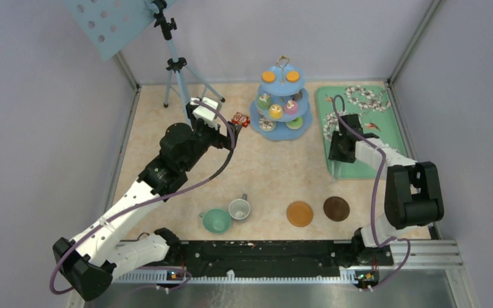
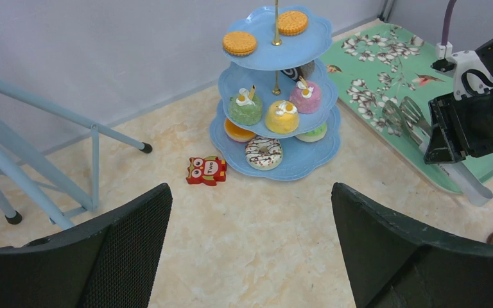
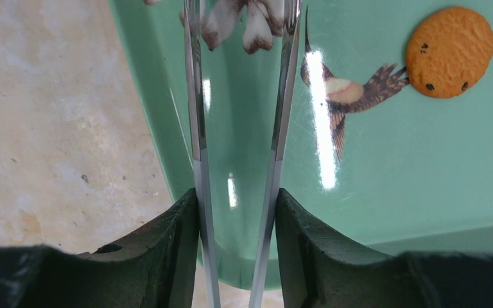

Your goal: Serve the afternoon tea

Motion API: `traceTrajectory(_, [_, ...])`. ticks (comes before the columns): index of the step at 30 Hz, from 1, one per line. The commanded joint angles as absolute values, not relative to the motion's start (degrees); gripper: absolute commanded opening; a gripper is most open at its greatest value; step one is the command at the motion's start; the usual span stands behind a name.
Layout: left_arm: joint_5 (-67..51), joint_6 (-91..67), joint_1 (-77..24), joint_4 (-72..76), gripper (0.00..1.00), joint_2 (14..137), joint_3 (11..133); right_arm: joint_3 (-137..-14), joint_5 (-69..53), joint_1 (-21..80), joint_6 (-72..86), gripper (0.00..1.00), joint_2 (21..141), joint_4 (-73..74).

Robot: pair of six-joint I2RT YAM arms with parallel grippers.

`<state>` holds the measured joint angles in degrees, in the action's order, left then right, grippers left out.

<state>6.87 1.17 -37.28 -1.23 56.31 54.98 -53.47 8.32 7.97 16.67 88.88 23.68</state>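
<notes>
The light-blue three-tier stand [image 1: 295, 133] [image 2: 295, 172] stands at the back centre. It carries two orange biscuits [image 2: 240, 43] on top, cupcakes [image 2: 281, 117] in the middle and donuts [image 2: 264, 153] below. My right gripper [image 1: 339, 154] [image 3: 236, 192] is opening around the metal tongs [image 3: 197, 128] [image 2: 403, 117], whose tips reach over the green floral tray [image 1: 385, 112]. One orange biscuit [image 3: 449, 51] lies on that tray. My left gripper [image 1: 230, 136] [image 2: 250, 189] hangs open and empty left of the stand. Teal cup [image 1: 216, 221], grey-white cup [image 1: 239, 208] and two coasters [image 1: 300, 213] [image 1: 336, 208] sit near the front.
A red owl block [image 1: 241, 119] [image 2: 207, 170] lies just left of the stand's base. A light-blue tripod [image 1: 180, 70] stands at the back left. Walls close in the table on three sides.
</notes>
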Motion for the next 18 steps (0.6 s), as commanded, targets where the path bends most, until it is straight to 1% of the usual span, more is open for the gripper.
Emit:
traceTrajectory(1, [6.38, 0.26, -37.13, 1.67, 0.99, 56.16, 54.93, -52.1, 10.82, 7.81, 18.04, 0.43, 88.11, 19.59])
traceTrajectory(7, [6.5, 0.25, -37.09, 1.68, 0.99, 56.27, 54.93, -50.19, 12.53, 8.45, 19.14, 0.61, 88.74, 18.38])
traceTrajectory(9, [6.21, 0.2, -37.11, 1.68, 0.99, 56.33, 54.98, -49.57, 13.04, 8.76, 19.19, 0.65, 88.52, 17.65])
traceTrajectory(14, [6.15, 0.25, -37.1, 1.74, 0.99, 56.34, 54.93, -49.35, 13.52, 9.01, 19.94, 0.69, 89.62, 16.51])
traceTrajectory(18, [6.28, 0.25, -37.15, 1.71, 0.99, 56.31, 54.95, -50.23, 13.94, 9.01, 21.43, 0.68, 91.17, 16.79])
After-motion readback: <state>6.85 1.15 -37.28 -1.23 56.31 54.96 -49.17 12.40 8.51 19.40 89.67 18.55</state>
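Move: The right hand holds the tongs over the near left of the green tray. That corner lies about 4 cm back and 3 cm left of it, with the tray floor roughly 4 cm below. A brown cookie lies some 11 cm right and 2 cm ahead. The dark coaster is about 15 cm back, straight in line, off the tray. From the left hand the same corner is some 30 cm right, 2 cm back and 32 cm down. Down towards the tray floor by about 2 cm, easing just under 1 cm to the right, the right hand lowers the tongs into the near left part of the tray. The fingers open by about a third of their range as it sinks, giving up their squeeze; the pads still look to be alongside the tong arms. ##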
